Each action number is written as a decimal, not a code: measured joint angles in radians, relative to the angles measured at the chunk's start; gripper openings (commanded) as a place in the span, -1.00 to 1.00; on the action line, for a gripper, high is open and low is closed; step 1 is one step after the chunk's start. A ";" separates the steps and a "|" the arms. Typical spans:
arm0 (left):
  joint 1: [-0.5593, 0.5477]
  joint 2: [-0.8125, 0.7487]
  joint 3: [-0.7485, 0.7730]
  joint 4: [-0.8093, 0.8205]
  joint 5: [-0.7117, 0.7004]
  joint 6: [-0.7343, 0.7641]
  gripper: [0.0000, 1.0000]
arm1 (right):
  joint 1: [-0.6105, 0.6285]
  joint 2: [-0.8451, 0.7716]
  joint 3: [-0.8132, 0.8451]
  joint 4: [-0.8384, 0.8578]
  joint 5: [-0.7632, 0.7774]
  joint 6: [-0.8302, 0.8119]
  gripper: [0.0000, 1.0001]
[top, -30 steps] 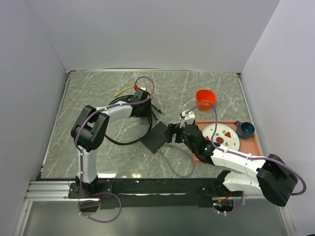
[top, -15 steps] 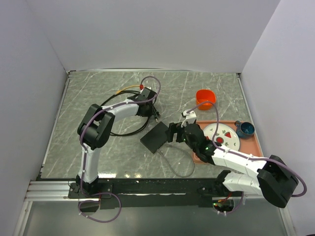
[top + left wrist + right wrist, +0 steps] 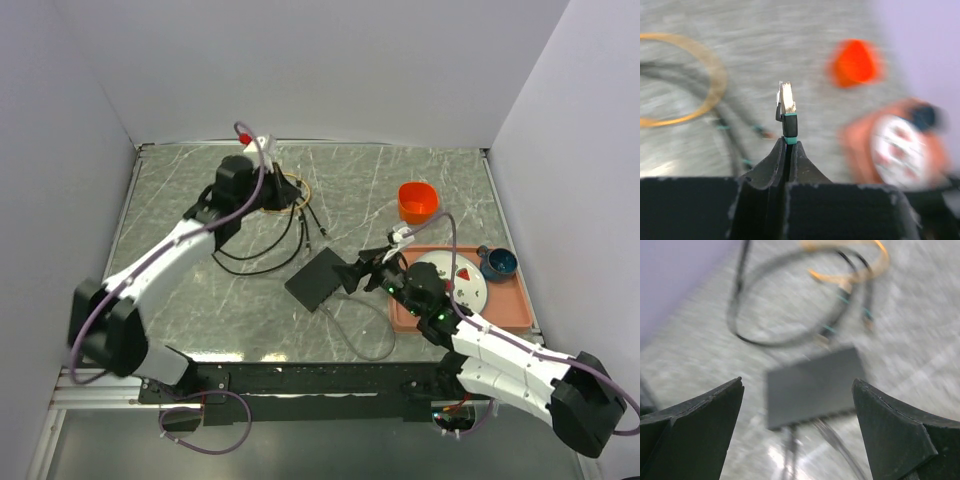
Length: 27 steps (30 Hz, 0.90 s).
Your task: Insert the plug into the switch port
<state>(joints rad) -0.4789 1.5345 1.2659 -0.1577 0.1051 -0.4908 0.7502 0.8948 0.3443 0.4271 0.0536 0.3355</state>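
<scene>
The switch (image 3: 318,278) is a flat black box lying mid-table, with thin cables leaving its near edge. My right gripper (image 3: 352,273) hovers just to its right, open wide. In the right wrist view the switch (image 3: 812,385) lies blurred between and beyond the spread fingers (image 3: 715,405). My left gripper (image 3: 268,188) is raised over the far-left part of the table. In the left wrist view it (image 3: 789,145) is shut on a black cable with a teal band, and the plug (image 3: 786,100) sticks up from the fingertips.
A black cable loop (image 3: 255,262) and a yellow cable (image 3: 292,188) lie behind the switch. An orange cup (image 3: 417,200) stands at the right. A salmon tray (image 3: 505,312) holds a white plate (image 3: 452,278) and a blue cup (image 3: 497,262). Grey walls close in three sides.
My left gripper closed on the plug's cable and rose toward the back left, its arm swinging out. My right arm shifted slightly, still open beside the switch.
</scene>
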 measured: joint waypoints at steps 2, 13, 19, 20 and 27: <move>-0.009 -0.117 -0.141 0.161 0.132 -0.015 -0.98 | -0.016 -0.032 -0.007 0.062 -0.069 0.009 0.95; -0.065 -0.202 -0.591 0.655 0.600 -0.108 -0.98 | -0.180 -0.024 -0.010 0.403 -0.441 0.208 0.68; -0.116 -0.311 -0.594 0.763 0.674 -0.107 -0.98 | -0.245 0.113 -0.024 0.607 -0.584 0.362 0.53; -0.121 -0.321 -0.594 0.773 0.680 -0.107 -0.98 | -0.250 0.144 -0.024 0.639 -0.604 0.386 0.53; -0.139 -0.340 -0.594 0.761 0.660 -0.099 -0.98 | -0.258 0.251 -0.025 0.782 -0.696 0.512 0.41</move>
<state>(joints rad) -0.6182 1.1950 0.6716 0.6033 0.7650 -0.5896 0.4919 1.1454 0.3191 1.2091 -0.6426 0.8471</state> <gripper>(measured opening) 0.039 0.718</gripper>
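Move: The plug is already in my closed left fingers. I take it towards my open right gripper, some 16 cm back, 15 cm to the right and 6 cm lower. From the left hand the switch lies about 12 cm back, 6 cm right and 20 cm down. The loose plugs are 2 cm back, 6 cm right and 21 cm down. From my right hand, the held plug is about 18 cm ahead, 14 cm left and 5 cm up. I swing my left hand back about 20 cm and some 6 cm right, dipping on the way and ending slightly higher, turning clockwise so the gripped plug points at my right gripper. My right hand rises about 9 cm, eases a little back and left, rolls its left side up, turns counter-clockwise some 30 degrees to face the plug, and closes part-way. ##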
